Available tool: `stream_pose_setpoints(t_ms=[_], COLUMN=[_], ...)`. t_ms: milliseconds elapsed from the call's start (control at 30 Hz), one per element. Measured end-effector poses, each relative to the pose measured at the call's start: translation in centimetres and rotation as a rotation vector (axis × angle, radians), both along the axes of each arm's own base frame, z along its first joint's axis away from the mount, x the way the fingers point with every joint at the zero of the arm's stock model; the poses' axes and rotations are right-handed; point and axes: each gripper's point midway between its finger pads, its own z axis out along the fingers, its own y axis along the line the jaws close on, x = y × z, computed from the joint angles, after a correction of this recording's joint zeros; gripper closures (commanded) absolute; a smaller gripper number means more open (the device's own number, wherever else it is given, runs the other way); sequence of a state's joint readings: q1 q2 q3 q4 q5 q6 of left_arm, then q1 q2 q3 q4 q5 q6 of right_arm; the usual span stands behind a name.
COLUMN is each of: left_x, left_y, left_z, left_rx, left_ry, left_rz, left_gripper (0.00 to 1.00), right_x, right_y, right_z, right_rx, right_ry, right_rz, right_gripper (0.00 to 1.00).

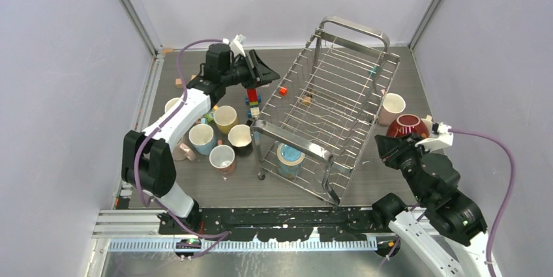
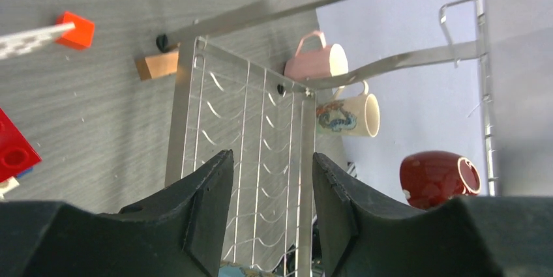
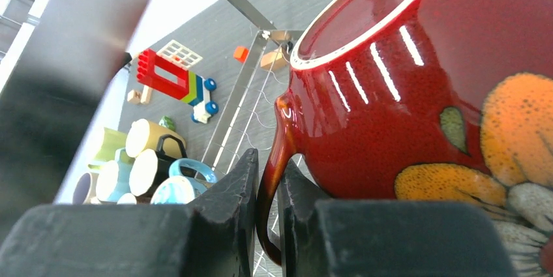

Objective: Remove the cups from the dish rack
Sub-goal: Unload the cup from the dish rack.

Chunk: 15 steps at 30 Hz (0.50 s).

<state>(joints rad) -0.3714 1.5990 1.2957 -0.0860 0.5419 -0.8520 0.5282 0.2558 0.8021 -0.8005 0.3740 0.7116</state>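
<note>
The silver wire dish rack (image 1: 329, 111) stands slanted mid-table. One light blue cup (image 1: 289, 158) sits in its near end. Several cups (image 1: 215, 135) stand left of the rack. A pink cup (image 1: 392, 107) lies right of it. My right gripper (image 1: 391, 149) is shut on the handle of a dark red flowered cup (image 1: 407, 126); in the right wrist view the fingers (image 3: 246, 179) pinch the handle of this cup (image 3: 424, 94). My left gripper (image 1: 264, 72) is open and empty by the rack's far left side. In the left wrist view it (image 2: 272, 163) hangs over the rack wires (image 2: 248, 120).
Toy blocks lie left of the rack: a red cube (image 1: 282, 90), a coloured stack (image 1: 252, 101), a wooden block (image 1: 306, 100). The left wrist view also shows the pink cup (image 2: 319, 62), a cream patterned cup (image 2: 345, 115) and the red cup (image 2: 437, 178). Walls enclose the table.
</note>
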Motion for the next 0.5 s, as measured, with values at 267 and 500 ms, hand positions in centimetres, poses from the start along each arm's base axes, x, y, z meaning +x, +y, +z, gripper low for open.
stream_pose_setpoints(t_ms=[267, 500], left_x=[1.4, 0.5], left_y=[1.6, 2.4], left_z=[6.2, 12.9], left_rx=[-0.006, -0.006], left_ry=[-0.136, -0.293], left_rz=[0.040, 0.041], left_gripper=[0.31, 0.02], right_x=[-1.7, -1.4], right_y=[-1.7, -1.3], right_z=[5.3, 9.2], right_rx=[0.019, 0.021], right_ry=[-0.045, -0.044], right_rz=[-0.033, -0.027], right_gripper=[0.99, 0.99])
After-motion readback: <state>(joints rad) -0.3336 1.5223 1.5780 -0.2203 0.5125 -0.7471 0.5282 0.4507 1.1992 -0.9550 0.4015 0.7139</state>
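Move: The left gripper is empty; the red cup lies about 35 cm to its right and 16 cm back, roughly level. The right gripper already holds that cup by its handle, the cup's middle some 5 cm ahead and 6 cm right. From the right gripper, the rack's upper tier is about 13 cm ahead, 15 cm left and slightly above; the pink mug is 21 cm ahead, 9 cm right and 20 cm below. Raise the left gripper about 13 cm beside the rack, edging slightly left, tip its fingers up some 15 degrees and open them from half to nearly wide, touching nothing. Meanwhile keep the right fingers shut on the red cup's handle and carry the cup up about 9 cm beside the rack's near right side, easing a little back and to the right, its tilt almost unchanged. ##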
